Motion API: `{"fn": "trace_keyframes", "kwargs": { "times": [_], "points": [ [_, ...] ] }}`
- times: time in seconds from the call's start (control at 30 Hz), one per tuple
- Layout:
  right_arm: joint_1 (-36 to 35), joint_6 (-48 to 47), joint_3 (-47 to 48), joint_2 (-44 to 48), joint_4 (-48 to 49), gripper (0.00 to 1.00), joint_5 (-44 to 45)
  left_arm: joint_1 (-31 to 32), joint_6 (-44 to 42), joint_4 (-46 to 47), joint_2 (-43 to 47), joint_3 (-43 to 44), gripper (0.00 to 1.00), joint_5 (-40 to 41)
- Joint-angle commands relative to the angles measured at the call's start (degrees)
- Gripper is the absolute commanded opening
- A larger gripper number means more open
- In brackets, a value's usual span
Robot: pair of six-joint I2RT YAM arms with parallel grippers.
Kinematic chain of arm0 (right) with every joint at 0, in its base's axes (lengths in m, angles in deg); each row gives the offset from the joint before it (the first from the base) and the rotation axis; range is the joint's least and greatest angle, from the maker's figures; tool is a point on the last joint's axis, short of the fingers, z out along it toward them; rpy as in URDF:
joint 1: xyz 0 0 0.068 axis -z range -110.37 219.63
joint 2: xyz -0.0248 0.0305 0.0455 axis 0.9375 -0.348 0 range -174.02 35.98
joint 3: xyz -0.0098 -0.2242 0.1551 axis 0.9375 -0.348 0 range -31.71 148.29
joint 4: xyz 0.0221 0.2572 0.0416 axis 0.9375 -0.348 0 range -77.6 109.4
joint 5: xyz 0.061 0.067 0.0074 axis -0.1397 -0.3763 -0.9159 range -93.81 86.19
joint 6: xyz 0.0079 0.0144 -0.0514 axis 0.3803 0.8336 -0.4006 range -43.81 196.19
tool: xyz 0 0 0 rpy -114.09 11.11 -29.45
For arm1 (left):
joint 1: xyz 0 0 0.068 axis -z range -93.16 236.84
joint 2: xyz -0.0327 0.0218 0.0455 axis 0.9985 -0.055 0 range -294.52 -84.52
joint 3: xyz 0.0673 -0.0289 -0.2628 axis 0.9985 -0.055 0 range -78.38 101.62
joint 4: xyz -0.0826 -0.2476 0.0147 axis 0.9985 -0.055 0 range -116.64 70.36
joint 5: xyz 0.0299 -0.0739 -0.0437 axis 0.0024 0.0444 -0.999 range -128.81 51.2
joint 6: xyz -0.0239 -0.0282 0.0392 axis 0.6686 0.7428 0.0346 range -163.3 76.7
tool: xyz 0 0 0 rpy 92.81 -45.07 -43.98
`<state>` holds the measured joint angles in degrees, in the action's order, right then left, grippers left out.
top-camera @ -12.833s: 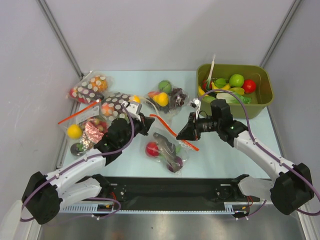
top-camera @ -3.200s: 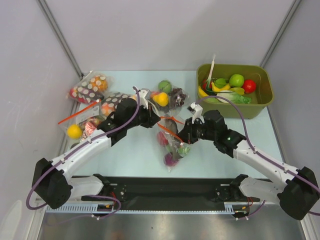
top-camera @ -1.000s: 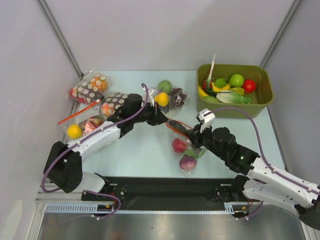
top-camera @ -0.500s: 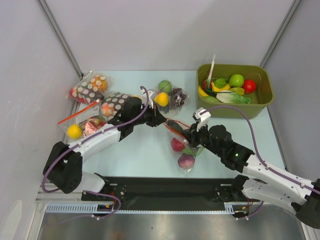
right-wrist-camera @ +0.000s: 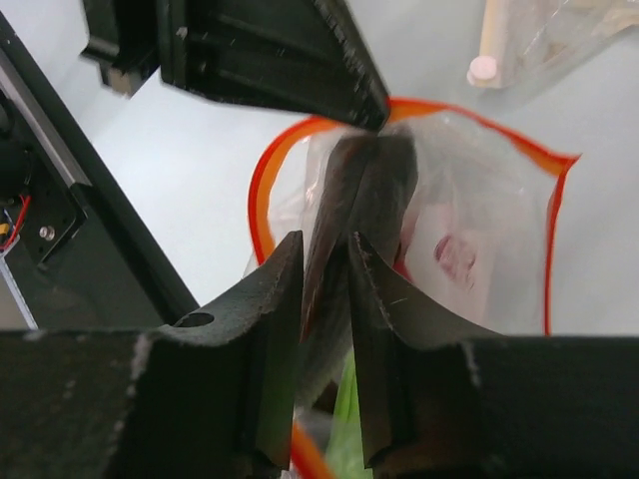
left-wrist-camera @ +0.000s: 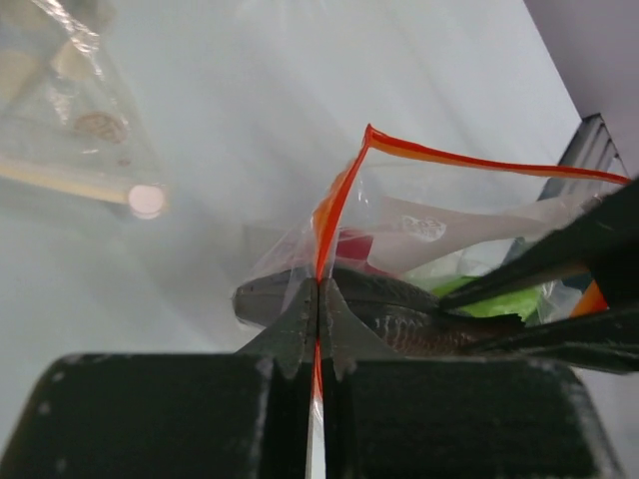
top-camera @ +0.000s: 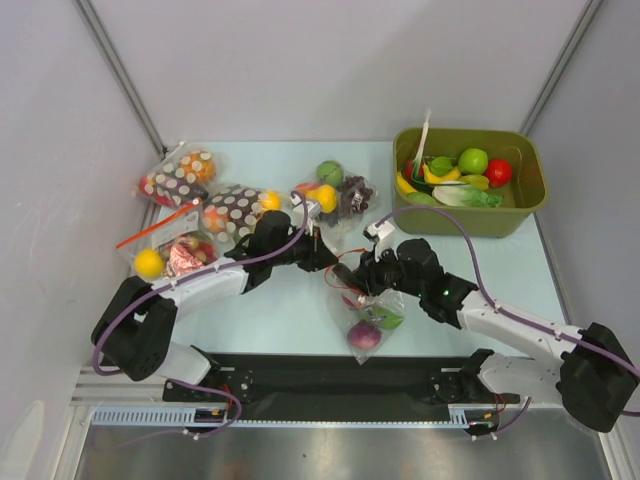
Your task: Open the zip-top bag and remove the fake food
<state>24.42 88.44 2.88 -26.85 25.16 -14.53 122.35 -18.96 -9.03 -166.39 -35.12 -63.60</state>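
Observation:
The zip-top bag (top-camera: 368,312) hangs lifted over the table's middle, its red-orange strip spread into an open loop (right-wrist-camera: 262,175). My left gripper (top-camera: 322,256) is shut on that strip (left-wrist-camera: 329,215), pinching it between its fingertips (left-wrist-camera: 300,304). My right gripper (top-camera: 359,279) reaches into the mouth, jaws slightly open. The grey fish-like piece (right-wrist-camera: 367,185) lies between its fingers; I cannot tell if they press it. The fish (left-wrist-camera: 399,311) rests just under the rim. A red ball (top-camera: 352,297), a green piece (top-camera: 387,319) and a purple piece (top-camera: 362,336) sit lower in the bag.
An olive bin (top-camera: 500,220) of toy food stands at the back right. Brown dotted bags (top-camera: 178,176) (top-camera: 232,209) and a clear bag with a yellow ball (top-camera: 168,260) lie at the left. Another clear bag (top-camera: 338,192) lies behind the grippers.
My right gripper has let go of the bag's rim and parted its jaws in the mouth over the fish. The bag now hangs from the left gripper alone.

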Motion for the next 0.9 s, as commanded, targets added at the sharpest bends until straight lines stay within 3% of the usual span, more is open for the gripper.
{"fn": "trace_keyframes", "kwargs": {
  "times": [0.0, 0.23, 0.53, 0.87],
  "points": [
    [1.53, -0.12, 1.09, -2.03, 5.58, 0.29, -3.52, 1.23, 0.8, 3.89, 0.22, -0.64, 0.0, -4.47],
    [2.41, -2.23, 4.96, -7.57, 3.04, 0.33, -6.33, 1.32, 0.1, 3.1, 0.57, -0.99, 0.0, -4.03],
    [2.32, -2.06, 7.16, -9.94, 1.19, 0.46, -9.4, 1.23, -0.69, 2.75, 0.92, -0.73, 0.0, -4.21],
    [1.88, -1.7, 7.6, -13.81, -1.28, 0.52, -4.58, 1.32, -0.96, 2.05, 2.06, -0.55, 0.0, -3.94]
  ]
}}
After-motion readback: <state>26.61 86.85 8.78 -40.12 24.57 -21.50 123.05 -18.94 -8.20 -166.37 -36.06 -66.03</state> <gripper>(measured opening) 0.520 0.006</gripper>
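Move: The dark fish in the bag mouth has its middle about 2 cm to the right gripper's left, 1 cm ahead and 4 cm below. The red fruit lies roughly 3 cm back, 2 cm left and 7 cm down from that gripper; the green vegetable about 6 cm back, 4 cm right and 10 cm down. From the left gripper, already pinching the orange rim, the fish's middle is some 3 cm back, 3 cm right and 2 cm down. Lower the right gripper some 3 cm into the open bag mouth, working about 2 cm left and 1 cm forward towards the fish, and spread its fingers from about a third to half open so that they come down either side of its body. Let the fingers tip slightly further down. Keep the left gripper shut on the orange rim, easing it back only about a centimetre. ##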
